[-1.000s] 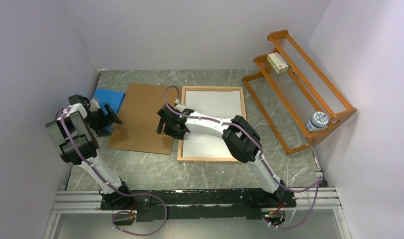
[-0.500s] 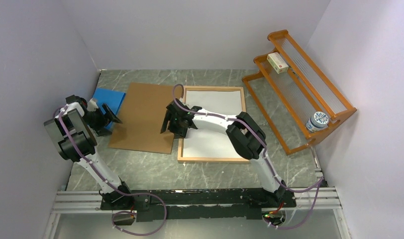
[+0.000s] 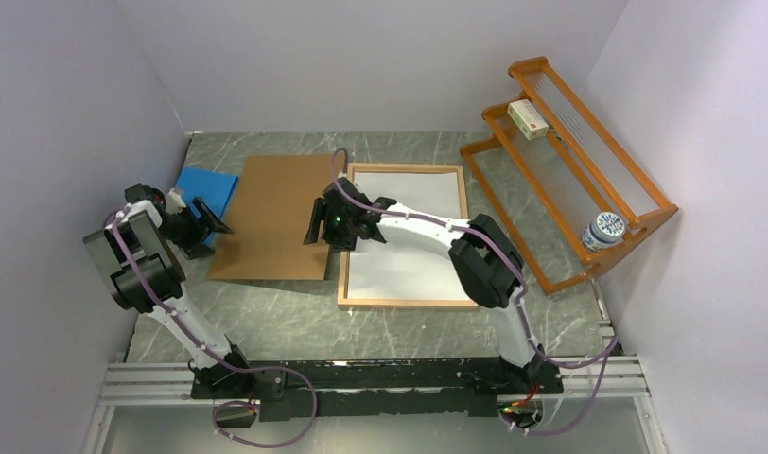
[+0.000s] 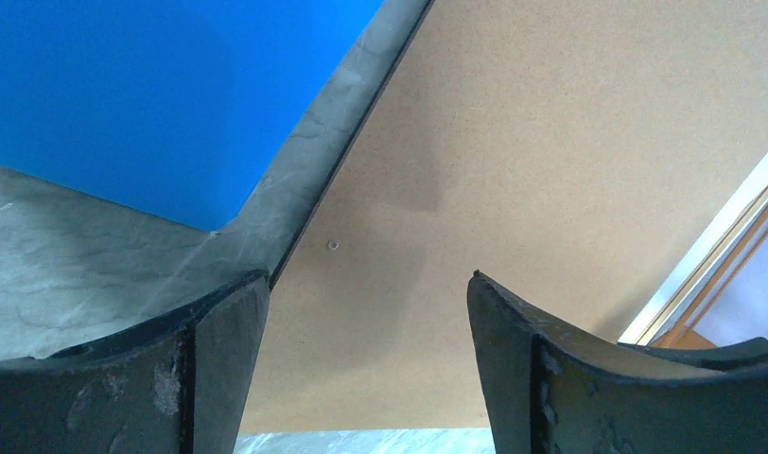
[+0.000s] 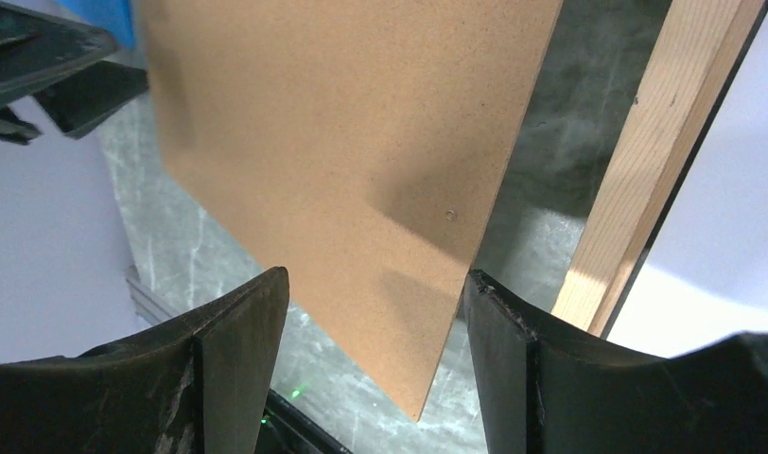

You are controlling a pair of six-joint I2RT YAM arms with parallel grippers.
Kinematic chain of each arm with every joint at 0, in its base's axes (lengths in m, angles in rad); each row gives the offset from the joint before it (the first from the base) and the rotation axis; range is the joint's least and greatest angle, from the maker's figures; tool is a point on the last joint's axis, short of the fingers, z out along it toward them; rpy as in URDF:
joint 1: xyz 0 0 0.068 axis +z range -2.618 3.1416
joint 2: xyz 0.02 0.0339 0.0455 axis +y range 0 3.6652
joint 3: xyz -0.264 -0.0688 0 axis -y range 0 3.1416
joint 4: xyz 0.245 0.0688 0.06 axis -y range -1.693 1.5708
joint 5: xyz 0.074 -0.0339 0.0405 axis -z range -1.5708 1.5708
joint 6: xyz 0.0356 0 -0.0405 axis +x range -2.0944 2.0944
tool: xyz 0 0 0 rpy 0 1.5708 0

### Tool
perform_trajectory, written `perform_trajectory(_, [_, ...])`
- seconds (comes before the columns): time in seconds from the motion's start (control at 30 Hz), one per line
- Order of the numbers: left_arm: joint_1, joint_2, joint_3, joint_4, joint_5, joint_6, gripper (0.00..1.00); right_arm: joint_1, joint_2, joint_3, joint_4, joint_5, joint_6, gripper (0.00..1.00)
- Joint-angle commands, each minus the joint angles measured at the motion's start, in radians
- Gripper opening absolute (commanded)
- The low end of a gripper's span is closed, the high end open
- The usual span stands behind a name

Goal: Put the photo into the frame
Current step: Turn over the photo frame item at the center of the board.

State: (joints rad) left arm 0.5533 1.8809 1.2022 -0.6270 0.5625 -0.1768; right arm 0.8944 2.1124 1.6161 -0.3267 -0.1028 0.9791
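Note:
The frame (image 3: 342, 270), with a narrow light wood border, lies flat right of centre. A white sheet (image 3: 409, 227) fills it: the photo with its plain back up, no print showing. My right gripper (image 3: 314, 219) is open just left of the frame, holding up the right edge of the brown hardboard panel (image 3: 271, 213). In the right wrist view the open gripper (image 5: 375, 272) straddles the panel's edge (image 5: 361, 142), with the frame's border (image 5: 645, 170) to its right. My left gripper (image 3: 213, 219) is open at the panel's left edge. In its own view the left gripper (image 4: 369, 276) braces that edge.
A blue sheet (image 3: 205, 187) lies at the far left, partly under the left arm, and shows as the blue sheet (image 4: 153, 95) in the left wrist view. An orange slatted rack (image 3: 569, 170) stands at the right with a small box (image 3: 528, 119) and a can (image 3: 603, 230).
My right gripper has risen with the panel's right edge. The panel's near right corner has shifted slightly away. Both grippers have narrowed a little but stay open.

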Motion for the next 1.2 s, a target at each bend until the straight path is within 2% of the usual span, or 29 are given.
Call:
perform_trajectory(0.0, [-0.051, -0.007, -0.074, -0.088, 0.175, -0.074, 0.80, 0.021, -0.127, -0.009, 0.239, -0.044, 0.004, 0.70])
perform_trajectory(0.27, [-0.189, -0.135, -0.146, -0.026, 0.235, -0.188, 0.80, -0.017, -0.229, -0.107, 0.161, 0.040, -0.010, 0.70])
perform_trajectory(0.47, [-0.327, -0.195, -0.170, 0.002, 0.164, -0.246, 0.81, -0.092, -0.317, -0.254, 0.141, 0.066, -0.023, 0.69])
perform_trajectory(0.67, [-0.353, -0.225, -0.240, 0.046, 0.177, -0.242, 0.81, -0.184, -0.403, -0.439, 0.201, 0.004, -0.061, 0.69])
perform_trajectory(0.77, [-0.355, -0.220, -0.257, 0.046, 0.152, -0.233, 0.81, -0.213, -0.404, -0.470, 0.201, -0.011, -0.080, 0.69])
perform_trajectory(0.9, [-0.355, -0.217, -0.236, 0.004, 0.065, -0.222, 0.81, -0.230, -0.389, -0.458, 0.144, 0.041, -0.114, 0.69])
perform_trajectory(1.03, [-0.355, -0.253, -0.207, -0.023, -0.076, -0.237, 0.84, -0.237, -0.341, -0.390, 0.007, 0.160, -0.117, 0.70])
perform_trajectory(1.17, [-0.355, -0.264, -0.169, -0.028, -0.098, -0.239, 0.84, -0.255, -0.300, -0.370, -0.030, 0.179, -0.111, 0.73])
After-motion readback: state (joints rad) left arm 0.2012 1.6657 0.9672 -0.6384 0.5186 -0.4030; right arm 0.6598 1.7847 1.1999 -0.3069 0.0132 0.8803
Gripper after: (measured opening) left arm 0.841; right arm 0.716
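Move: The board is already held edge to edge between the hands, its right side raised. The frame it is going to has its middle about 20 cm right of the right hand, 2 cm ahead and 5 cm below; from the left hand it is some 44 cm right and 1 cm ahead. The board's middle lies about 11 cm left of the right hand and 6 cm ahead. The blue folder is 8 cm ahead of the left hand and 4 cm to its left. Carry the board rightwards over the frame's left rail with both hands, outer fingers kept against its side edges. Arc the right hand about 16 cm right, rising some 6 cm on the way and sinking back to roughly its starting height; follow low with the left, about 15 cm right and then 5 cm back, easing slightly left at the end. Leave both grippers open. ##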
